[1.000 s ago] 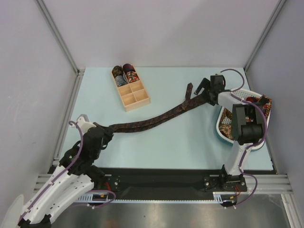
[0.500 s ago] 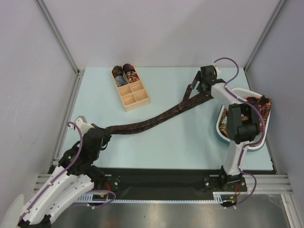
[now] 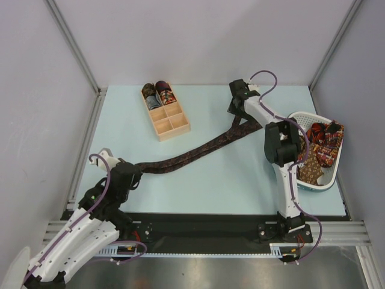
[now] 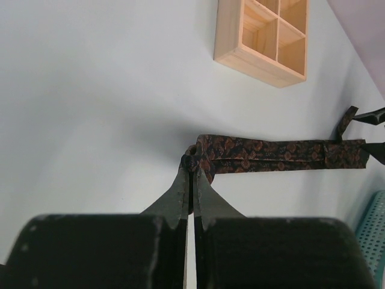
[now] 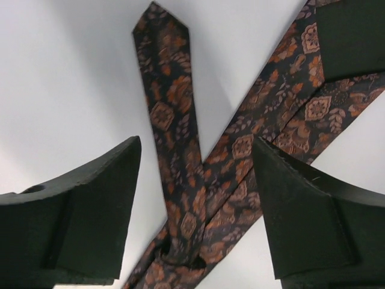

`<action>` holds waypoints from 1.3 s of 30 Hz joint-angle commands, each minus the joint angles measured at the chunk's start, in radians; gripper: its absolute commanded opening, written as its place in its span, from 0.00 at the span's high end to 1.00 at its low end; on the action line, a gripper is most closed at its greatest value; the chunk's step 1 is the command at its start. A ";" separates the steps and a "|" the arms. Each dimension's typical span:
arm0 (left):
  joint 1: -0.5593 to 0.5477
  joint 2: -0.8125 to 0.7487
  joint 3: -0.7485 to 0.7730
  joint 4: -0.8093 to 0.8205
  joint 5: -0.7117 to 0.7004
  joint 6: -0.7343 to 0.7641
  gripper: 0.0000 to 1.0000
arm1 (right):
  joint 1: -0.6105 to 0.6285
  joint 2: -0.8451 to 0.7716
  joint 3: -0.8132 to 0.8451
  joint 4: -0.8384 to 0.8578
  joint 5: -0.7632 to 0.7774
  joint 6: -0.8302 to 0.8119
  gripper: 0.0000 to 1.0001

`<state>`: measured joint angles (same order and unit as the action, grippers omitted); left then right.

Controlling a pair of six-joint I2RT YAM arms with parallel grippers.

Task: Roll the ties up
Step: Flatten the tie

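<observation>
A long dark maroon tie (image 3: 198, 150) with an orange pattern lies stretched across the table from near left to far right. My left gripper (image 3: 137, 170) is shut on its near end, pinched between the fingertips (image 4: 194, 165). My right gripper (image 3: 236, 111) hovers over the far end, jaws open and straddling the cloth. There the tie (image 5: 198, 198) is folded back on itself, its pointed tip lying to one side, and neither pad touches it. Four rolled ties (image 3: 157, 94) sit in the far compartments of the wooden box (image 3: 170, 123).
A white plastic basket (image 3: 301, 116) at the right edge holds several loose red and gold ties (image 3: 322, 144). The wooden box (image 4: 264, 36) lies beyond the tie in the left wrist view. Metal frame posts stand at the table's corners.
The right arm swung left, away from over the basket, and its gripper now sits over the tie's far end. That end shifted left. The left gripper stayed shut and drew slightly nearer.
</observation>
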<state>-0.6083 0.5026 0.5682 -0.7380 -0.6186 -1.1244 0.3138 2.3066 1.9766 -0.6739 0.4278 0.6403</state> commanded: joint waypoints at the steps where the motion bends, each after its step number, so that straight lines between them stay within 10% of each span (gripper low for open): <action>1: 0.012 0.004 -0.007 0.038 -0.015 0.011 1.00 | -0.013 0.045 0.088 -0.056 0.066 0.019 0.23; 14: 0.012 0.004 -0.005 0.054 -0.030 0.040 1.00 | -0.005 0.117 0.108 -0.009 0.055 -0.019 0.27; 26: 0.012 0.008 -0.016 0.066 -0.036 0.044 1.00 | -0.002 0.128 0.127 -0.012 0.108 -0.071 0.98; 39: 0.013 0.005 -0.016 0.066 -0.043 0.054 1.00 | -0.036 -0.079 -0.131 0.103 0.145 -0.025 1.00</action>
<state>-0.6056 0.5083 0.5518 -0.6971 -0.6270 -1.0962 0.2989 2.3344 1.8954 -0.6388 0.5518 0.5835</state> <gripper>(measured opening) 0.015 0.011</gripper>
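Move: The tie's loose narrow tail lies right under the open right gripper, about 4 cm below and a centimetre ahead and to the right. Its wide end is some 10 cm to that gripper's right and 2 cm back, 5 cm down; the white basket is about 37 cm right and 18 cm back, the wooden box 37 cm left and 3 cm ahead. From the left gripper the tail is roughly 32 cm ahead, 46 cm right, 13 cm lower. Lower the right gripper about 3.5 cm with its fingers astride the narrow tail, ease forward a centimetre and shut them to pinch the tail low over the table. Then drag it back and to the right, some 2.5 cm each way, towards the wide end. Keep the left gripper shut and still on the tie's other end. ##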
